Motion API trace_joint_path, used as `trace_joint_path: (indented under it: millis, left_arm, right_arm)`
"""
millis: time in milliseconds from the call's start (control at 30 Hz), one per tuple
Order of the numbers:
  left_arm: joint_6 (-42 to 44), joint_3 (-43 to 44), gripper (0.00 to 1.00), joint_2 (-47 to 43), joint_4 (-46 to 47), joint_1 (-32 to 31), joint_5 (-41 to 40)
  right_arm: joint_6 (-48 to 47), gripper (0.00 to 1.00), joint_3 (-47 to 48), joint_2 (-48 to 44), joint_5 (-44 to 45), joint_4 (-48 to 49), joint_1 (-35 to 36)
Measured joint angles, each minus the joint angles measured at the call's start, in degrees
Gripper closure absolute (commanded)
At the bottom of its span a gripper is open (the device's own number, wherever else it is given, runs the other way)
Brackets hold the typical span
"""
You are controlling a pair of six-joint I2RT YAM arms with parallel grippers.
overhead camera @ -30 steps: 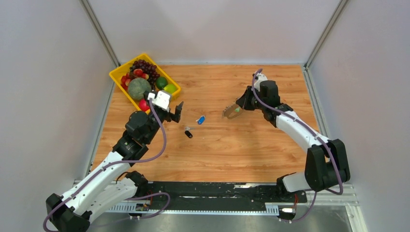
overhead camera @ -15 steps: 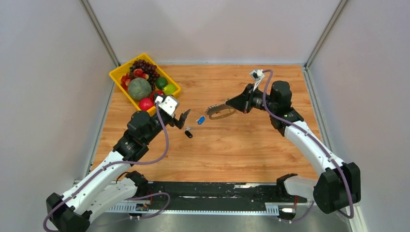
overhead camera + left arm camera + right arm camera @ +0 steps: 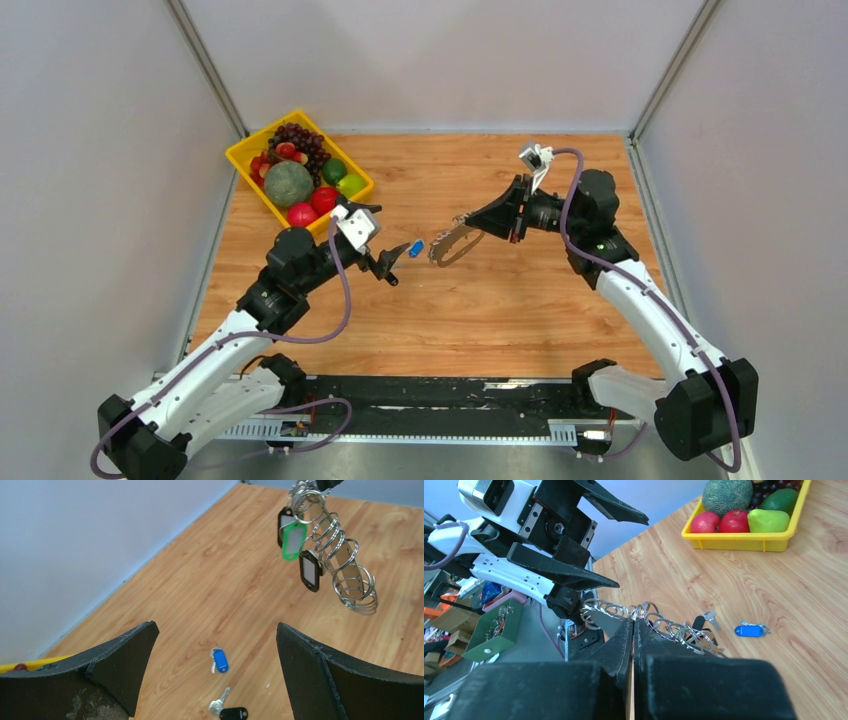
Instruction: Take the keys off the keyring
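Observation:
My right gripper (image 3: 470,223) hangs above the table's middle, shut on the keyring (image 3: 447,243). A bunch of silver rings, keys and tags dangles from the keyring (image 3: 330,545), with a green tag (image 3: 292,541) and black tags (image 3: 309,570) among them. In the right wrist view the jaws (image 3: 632,623) are pressed together with the rings (image 3: 674,629) fanning out past the tips. My left gripper (image 3: 392,262) is open and empty, just left of the bunch. Below it on the wood lie a blue-tagged key (image 3: 219,660) and a black-tagged key (image 3: 227,711).
A yellow tray (image 3: 247,152) of fruit stands at the back left of the wooden table (image 3: 520,310), behind my left arm. Grey walls close the table in on the left, back and right.
My right arm swung the keyring left toward the table's middle and held it out level. My left gripper moved right, over the two loose keys, staying open.

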Motion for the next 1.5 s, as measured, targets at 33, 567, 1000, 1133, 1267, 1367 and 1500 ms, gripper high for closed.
trace_joint_path:
  millis: [33, 567, 1000, 1133, 1267, 1367, 1500]
  left_arm:
    - [-0.07, 0.00, 0.00, 0.02, 0.15, 0.00, 1.20]
    - [-2.86, 0.02, 0.06, 3.82, 3.26, 0.00, 19.41]
    - [-4.37, 1.07, 0.30, 6.36, 3.52, 0.00, 26.73]
    - [-4.83, 1.07, 0.35, 6.64, 3.58, 0.00, 27.67]
    - [-5.20, 1.07, 0.35, 6.75, 3.74, 0.00, 28.41]
    - [-5.35, 1.07, 0.35, 6.75, 4.11, 0.00, 28.81]
    - [-5.38, 1.07, 0.37, 6.75, 4.22, 0.00, 28.98]
  right_arm:
    - [0.04, 1.00, 0.07, -0.13, -0.35, 0.07, 0.11]
    - [1.46, 1.00, 0.48, 0.26, -1.77, 3.32, 2.99]
    - [6.03, 1.00, 0.48, 1.49, -1.79, 9.70, 3.87]
    - [6.73, 1.00, 0.90, 2.23, -1.79, 10.60, 4.72]
    - [7.06, 1.00, 1.38, 3.28, -1.81, 11.02, 6.05]
    - [7.10, 1.00, 1.66, 4.02, -1.79, 11.41, 7.37]
    - [7.08, 1.00, 2.40, 5.16, -1.77, 11.47, 9.22]
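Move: The black tag hanging from the held keyring is about 11 cm right of the left hand, 2 back and 3 lower; the green tag hangs about 4 cm forward of it and 1 cm farther right. On the table some 26 cm below the left hand lies the blue-tagged key, 3 cm ahead and 5 right. From the right hand, the hanging black tag is 4 cm left, 2 back, 5 below. Left hand turns clockwise, sweeps 8 cm back-right to the tag, fingers narrowing; right brings keyring 5 cm left. ##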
